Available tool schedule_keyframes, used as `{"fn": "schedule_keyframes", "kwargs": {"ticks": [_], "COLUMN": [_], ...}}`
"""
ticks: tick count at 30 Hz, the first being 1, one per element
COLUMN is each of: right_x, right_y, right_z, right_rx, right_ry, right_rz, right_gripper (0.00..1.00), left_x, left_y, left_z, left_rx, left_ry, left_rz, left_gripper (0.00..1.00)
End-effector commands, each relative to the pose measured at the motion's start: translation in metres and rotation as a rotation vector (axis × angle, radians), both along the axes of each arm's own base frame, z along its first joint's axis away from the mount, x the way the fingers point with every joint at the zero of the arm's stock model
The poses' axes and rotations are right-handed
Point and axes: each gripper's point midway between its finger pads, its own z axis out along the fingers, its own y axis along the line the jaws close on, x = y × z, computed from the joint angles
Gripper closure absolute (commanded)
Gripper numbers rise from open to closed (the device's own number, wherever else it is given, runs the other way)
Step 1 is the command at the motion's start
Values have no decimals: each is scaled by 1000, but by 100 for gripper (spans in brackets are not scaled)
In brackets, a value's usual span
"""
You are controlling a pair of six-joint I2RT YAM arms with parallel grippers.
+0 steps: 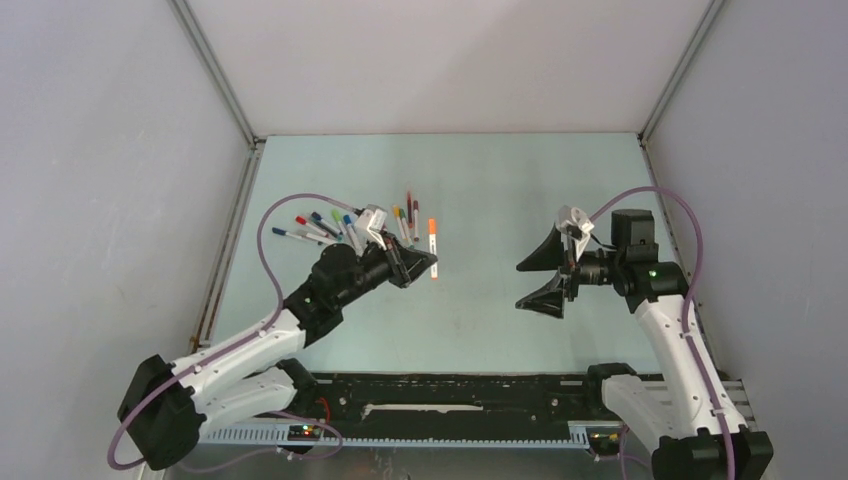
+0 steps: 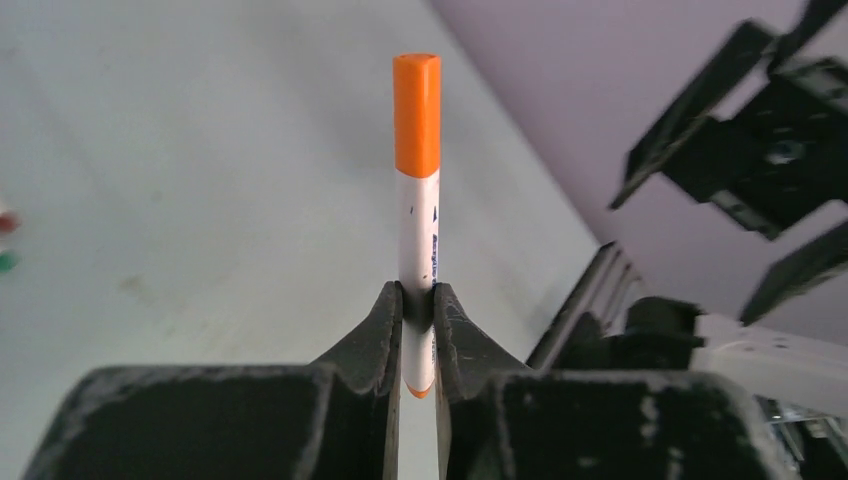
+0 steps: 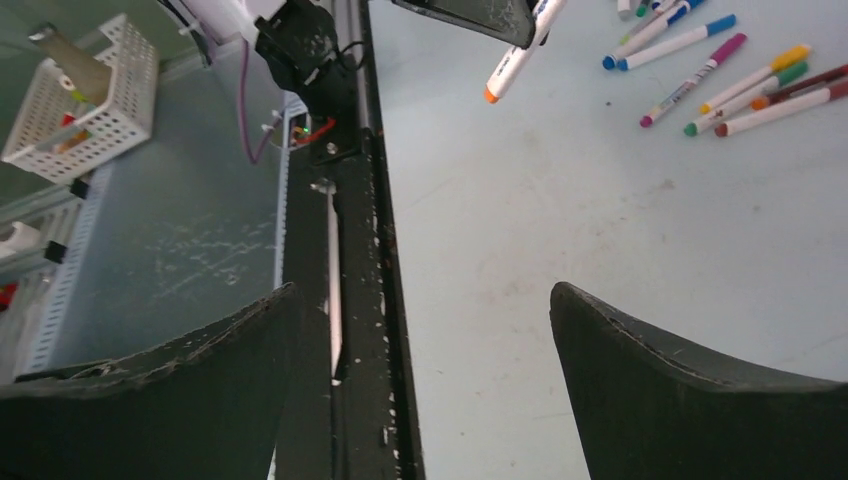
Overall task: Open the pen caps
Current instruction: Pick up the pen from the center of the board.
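Note:
My left gripper (image 1: pixel 424 263) (image 2: pixel 418 292) is shut on the white barrel of an orange pen (image 1: pixel 433 250) (image 2: pixel 418 235), held well above the table. Its orange pen cap (image 1: pixel 432 226) (image 2: pixel 417 115) sits on the far end, pointing away from the arm bases. In the right wrist view the same pen (image 3: pixel 515 62) sticks out below the left gripper, orange end plug down; the cap is hidden there. To the right, my right gripper (image 1: pixel 520 286) (image 3: pixel 422 295) hangs open and empty, facing the pen. Several capped pens (image 1: pixel 335 225) (image 3: pixel 720 70) lie loose behind the left gripper.
A few more pens (image 1: pixel 408 215) lie just beyond the held one. A black rail (image 1: pixel 450 400) (image 3: pixel 350 250) runs along the table's near edge. Off the table, a white basket (image 3: pixel 90 100) shows in the right wrist view. Grey walls enclose three sides.

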Motion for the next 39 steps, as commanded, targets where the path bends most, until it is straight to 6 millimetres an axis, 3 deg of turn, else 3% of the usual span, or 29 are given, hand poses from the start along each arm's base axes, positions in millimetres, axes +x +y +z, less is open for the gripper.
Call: {"fn": "schedule_keyframes", "kwargs": {"ticks": [1,10,18,26,39], "right_x": [4,35,48,47,40], "right_y": [10,23,28,35,45], "right_z": [42,54,33,26,20], "right_rx": [82,139,133,130,115], "right_ry": [85,308,357,373,394], "right_rz": [19,-71,-135,-112,-66], "right_gripper": [6,9,15,26,38], "left_x": [-10,-9,-9,-12,-12], "left_y": [-26,-73,-103,-117,-120], "left_z": [73,111,113,115,114], "left_rx": [-257,-366,-383,-385,-394], "left_ry": [-157,-172,-149,-141,-141], "left_rz": [-27,5,14,3,15], "left_gripper": [98,100,100,100,100]}}
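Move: The orange-capped pen is already pinched in the left hand, its middle about 3 cm ahead of that hand point and level with it. The open right gripper it is taken to stands about 17 cm to the left hand's right, 7 cm back and 4 cm higher. From the right hand, the pen lies some 17 cm left, 9 cm ahead and 4 cm lower. On the board 20 cm below the left hand, the yellow-to-red marker cluster is 18 cm ahead and 5 cm left, the purple marker 15 cm ahead and 9 cm left. Rightward and up, the left hand carries the pen about 12 cm across to the right gripper, rising some 7 cm, its fingers tilting up about 15 degrees and keeping their pinch low on the white barrel. The right hand comes about 4 cm forward and 4 cm left to meet it, rising and then partly sinking, rolling some 25 degrees about its finger line and narrowing its wide-open fingers by about a third around the barrel. ##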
